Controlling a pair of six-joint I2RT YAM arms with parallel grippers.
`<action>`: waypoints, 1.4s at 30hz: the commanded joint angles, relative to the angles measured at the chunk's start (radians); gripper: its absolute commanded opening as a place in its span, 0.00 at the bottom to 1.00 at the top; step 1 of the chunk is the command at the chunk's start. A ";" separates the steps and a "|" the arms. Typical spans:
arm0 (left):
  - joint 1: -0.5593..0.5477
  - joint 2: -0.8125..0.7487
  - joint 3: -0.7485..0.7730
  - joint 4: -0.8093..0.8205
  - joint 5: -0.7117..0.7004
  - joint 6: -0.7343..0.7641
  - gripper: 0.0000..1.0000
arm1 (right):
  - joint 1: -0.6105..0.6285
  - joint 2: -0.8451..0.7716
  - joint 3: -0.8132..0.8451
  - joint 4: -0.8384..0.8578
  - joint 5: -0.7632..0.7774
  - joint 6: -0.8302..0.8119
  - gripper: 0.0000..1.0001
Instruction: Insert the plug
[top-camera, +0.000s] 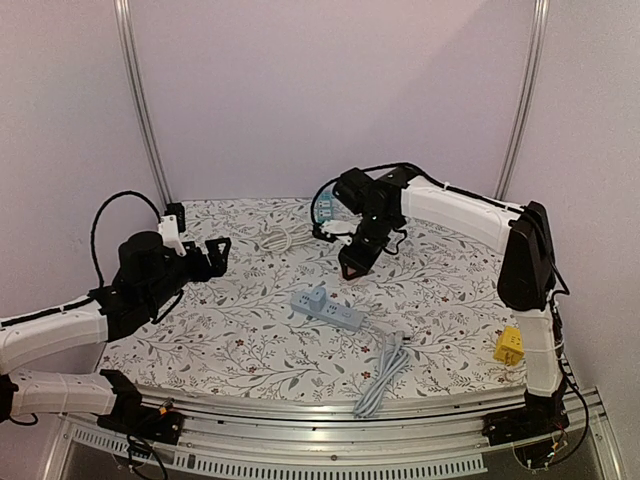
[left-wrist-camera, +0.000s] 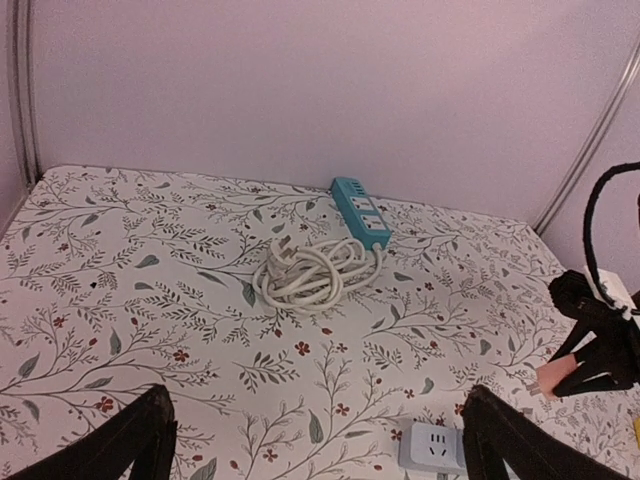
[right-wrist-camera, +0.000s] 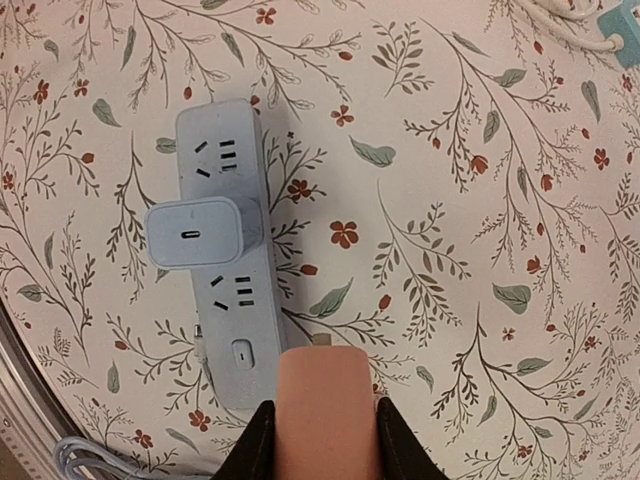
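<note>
My right gripper (right-wrist-camera: 327, 432) is shut on a salmon-pink plug (right-wrist-camera: 327, 405), and a metal prong (right-wrist-camera: 322, 341) shows at the plug's front end. The plug hangs above the table, just right of the near end of a pale blue power strip (right-wrist-camera: 225, 250). A pale blue charger (right-wrist-camera: 200, 232) sits in the strip's middle socket. In the top view the right gripper (top-camera: 355, 262) hovers a little behind the strip (top-camera: 327, 310). My left gripper (top-camera: 215, 255) is open and holds nothing. Its fingers (left-wrist-camera: 140, 440) frame bare table, with one corner of the strip (left-wrist-camera: 430, 445) between them.
A teal power strip (left-wrist-camera: 360, 212) and a coiled white cable (left-wrist-camera: 315, 270) lie near the back wall. The pale strip's grey cord (top-camera: 385, 375) trails to the front edge. A yellow object (top-camera: 509, 345) sits by the right arm's base.
</note>
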 joint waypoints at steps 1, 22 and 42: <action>0.015 -0.017 -0.013 -0.008 -0.004 0.007 0.99 | 0.049 0.044 0.029 -0.018 -0.026 -0.001 0.00; 0.015 -0.022 -0.016 -0.008 -0.003 0.004 0.99 | 0.086 0.135 0.032 -0.024 -0.030 0.016 0.00; 0.015 -0.015 -0.016 -0.004 -0.009 0.006 0.99 | 0.086 0.163 0.044 -0.001 -0.022 0.000 0.00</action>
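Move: Below and behind the right hand, which holds the pink plug, is the free socket on the grey power strip: about 4 cm back, 3 cm left and 10 cm down. The white plug already in the strip stands some 4 cm farther left and 2 cm farther out than that socket; the grey cord bundle lies roughly 20 cm back and 8 cm right of the hand. From the left hand the socket is some 25 cm right, 2 cm back and 19 cm below. Carrying the pink plug down over the power strip, the right hand first slides back and left, then sinks beside the white plug: about 5 cm down, 3.5 cm back and 3 cm left in all. It straightens a little over 5 degrees to point more squarely down, keeps its grip, and eases to a hover over the free socket. ##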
